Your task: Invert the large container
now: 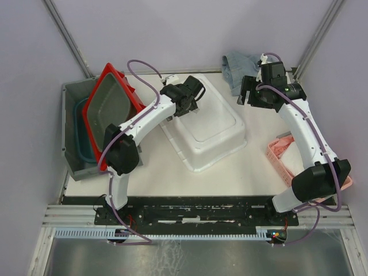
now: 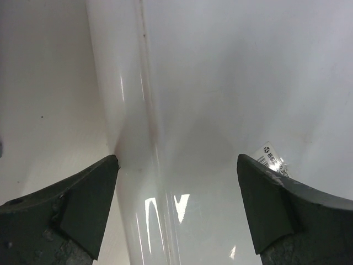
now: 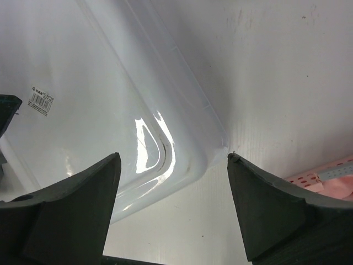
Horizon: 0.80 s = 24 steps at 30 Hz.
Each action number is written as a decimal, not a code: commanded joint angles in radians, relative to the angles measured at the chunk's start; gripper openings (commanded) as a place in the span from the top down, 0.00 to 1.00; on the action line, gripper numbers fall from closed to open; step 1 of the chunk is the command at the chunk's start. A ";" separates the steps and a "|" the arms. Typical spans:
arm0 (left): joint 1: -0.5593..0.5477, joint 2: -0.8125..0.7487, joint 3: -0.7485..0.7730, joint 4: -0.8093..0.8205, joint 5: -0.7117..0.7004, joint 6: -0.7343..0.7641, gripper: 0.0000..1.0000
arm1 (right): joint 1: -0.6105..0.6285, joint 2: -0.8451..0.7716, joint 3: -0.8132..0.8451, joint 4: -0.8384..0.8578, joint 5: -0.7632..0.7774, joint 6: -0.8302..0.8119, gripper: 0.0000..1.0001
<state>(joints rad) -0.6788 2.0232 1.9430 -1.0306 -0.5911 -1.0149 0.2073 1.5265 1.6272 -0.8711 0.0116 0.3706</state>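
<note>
The large container (image 1: 210, 126) is a white plastic tub lying on the table with its flat base facing up and its rim down. My left gripper (image 1: 192, 106) hovers open over its left side. In the left wrist view the glossy white wall (image 2: 220, 83) and flat base fill most of the frame, and nothing sits between the fingers of the left gripper (image 2: 176, 165). My right gripper (image 1: 247, 95) is open off the tub's far-right side. In the right wrist view the tub's rounded corner (image 3: 99, 83) lies to the left, and the right gripper (image 3: 174, 157) is apart from it, over bare table.
A grey bin (image 1: 72, 132) at the left edge holds a red tray (image 1: 135, 92) leaning upright and a teal tub. A pink basket (image 1: 279, 152) sits at the right, also seen in the right wrist view (image 3: 325, 174). Denim cloth (image 1: 238, 69) lies at the back.
</note>
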 commanded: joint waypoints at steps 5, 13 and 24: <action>0.015 0.030 -0.074 0.223 0.259 0.050 0.05 | -0.004 -0.075 -0.027 0.016 0.041 -0.010 0.13; 0.008 0.082 -0.001 0.442 0.439 0.186 0.04 | -0.006 -0.095 -0.043 0.012 0.038 -0.004 0.12; 0.036 0.227 0.147 0.730 0.861 0.302 0.03 | -0.007 -0.098 -0.019 0.004 0.013 0.015 0.12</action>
<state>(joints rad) -0.6445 2.2124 2.0365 -0.5362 0.0151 -0.7746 0.2047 1.4647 1.5887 -0.8776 0.0296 0.3737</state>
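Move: The large container already lies bottom up. Its middle is about 8 cm to the left gripper's right, 3 cm ahead and some 6 cm below, with its left long side between the open fingers. The red container leans level with this gripper, about 26 cm to its left; the blue-grey cloth lies some 23 cm ahead and 26 cm right. From the right gripper, the large container's middle is about 16 cm left, 3 cm ahead and 15 cm lower. Ease the left gripper down about a centimetre at the large container's left long side, then sweep it right some 14 cm and 5 cm forward, pushing the container along with the left finger against that side. Turn the wrist about 30 degrees clockwise as you go, rolling the hand's left side down, and leave the fingers wide open. ##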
